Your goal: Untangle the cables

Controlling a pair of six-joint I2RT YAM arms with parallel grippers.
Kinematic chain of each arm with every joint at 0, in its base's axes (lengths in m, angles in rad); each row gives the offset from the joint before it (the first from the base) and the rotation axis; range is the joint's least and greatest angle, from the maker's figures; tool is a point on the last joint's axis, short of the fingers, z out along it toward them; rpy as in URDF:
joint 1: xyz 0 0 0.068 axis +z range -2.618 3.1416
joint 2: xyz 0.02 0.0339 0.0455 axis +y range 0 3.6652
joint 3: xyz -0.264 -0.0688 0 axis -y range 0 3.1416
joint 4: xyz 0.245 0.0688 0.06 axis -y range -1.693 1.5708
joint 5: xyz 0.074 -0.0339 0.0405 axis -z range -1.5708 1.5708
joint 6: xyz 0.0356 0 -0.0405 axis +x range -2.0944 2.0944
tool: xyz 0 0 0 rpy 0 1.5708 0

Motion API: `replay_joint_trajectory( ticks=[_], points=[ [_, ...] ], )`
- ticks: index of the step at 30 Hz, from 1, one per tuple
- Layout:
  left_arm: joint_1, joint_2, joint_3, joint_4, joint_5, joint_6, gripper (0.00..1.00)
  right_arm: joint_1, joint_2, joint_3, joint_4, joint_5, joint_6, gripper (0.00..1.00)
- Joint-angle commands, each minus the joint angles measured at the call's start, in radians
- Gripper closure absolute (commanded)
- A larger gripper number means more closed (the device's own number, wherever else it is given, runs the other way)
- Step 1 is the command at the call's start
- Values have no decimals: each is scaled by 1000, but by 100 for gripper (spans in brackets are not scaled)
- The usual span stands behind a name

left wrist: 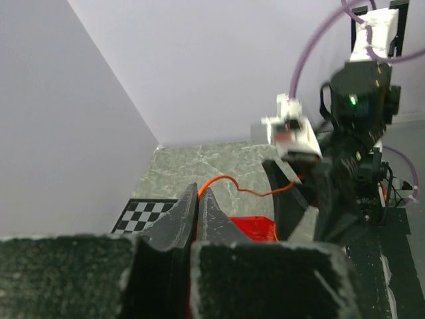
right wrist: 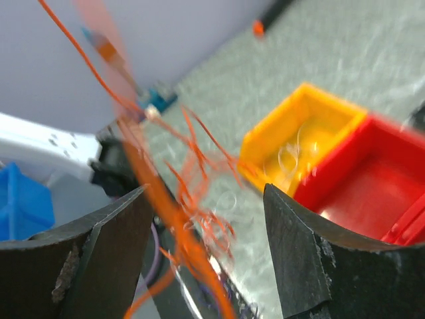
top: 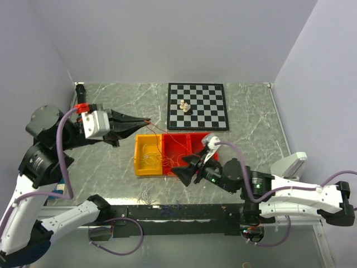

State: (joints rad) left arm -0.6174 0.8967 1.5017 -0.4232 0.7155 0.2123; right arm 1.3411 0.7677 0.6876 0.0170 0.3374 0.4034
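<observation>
My left gripper (top: 148, 121) is shut on a thin orange cable (top: 159, 130), held above the table left of the bins. In the left wrist view the orange cable (left wrist: 229, 181) loops out from my closed left gripper (left wrist: 198, 193) toward the right arm. My right gripper (top: 184, 170) hovers open at the front of the red bin. In the right wrist view my right gripper (right wrist: 204, 193) stands wide, and blurred orange cables (right wrist: 192, 179) run between the fingers without being pinched. A few thin white cables (right wrist: 292, 154) lie in the yellow bin (right wrist: 307, 119).
A yellow bin (top: 140, 159) and red bins (top: 184, 139) sit mid-table. Behind them lies a chessboard (top: 209, 109) with chess pieces (top: 184, 106). Loose fine wires (top: 148, 192) lie near the table's front edge. Grey walls close in on the left, back and right.
</observation>
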Motion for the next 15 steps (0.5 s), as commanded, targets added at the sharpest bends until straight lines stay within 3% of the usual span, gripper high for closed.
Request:
replay_joint_trajectory(
  ticks=[1,6,7,8,15],
  points=[
    [5,-22,-12,58,64,-20,99,-3,-34,137,-12,14,-135,23],
    [5,-25,-32,70,84,-39,99,-3,22,219,-12,-98,-169,11],
    [5,-25,-35,73,84,-40,99,-3,41,239,-11,-127,-170,3],
    [5,-27,-41,81,84,-42,99,-3,56,260,-14,-141,-167,1],
    [8,-24,-14,69,72,-24,99,-2,19,276,-58,-127,-195,0]
  ],
)
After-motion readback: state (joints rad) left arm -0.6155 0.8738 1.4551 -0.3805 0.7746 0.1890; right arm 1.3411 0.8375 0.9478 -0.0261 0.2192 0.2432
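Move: An orange cable runs from the shut left fingers to the right hand; its loose tangle hangs about 6 cm left of the right hand, 2 cm ahead and 4 below. From the right hand, 25 cm down, the yellow bin is some 13 cm ahead and 16 left, the red bins 13 ahead and 2 right. From the left hand the tangle is roughly 8 cm right, level fore-and-aft, 26 below. The right hand opens fully and rises about 9 cm, releasing the orange cable, which the left still pinches. ##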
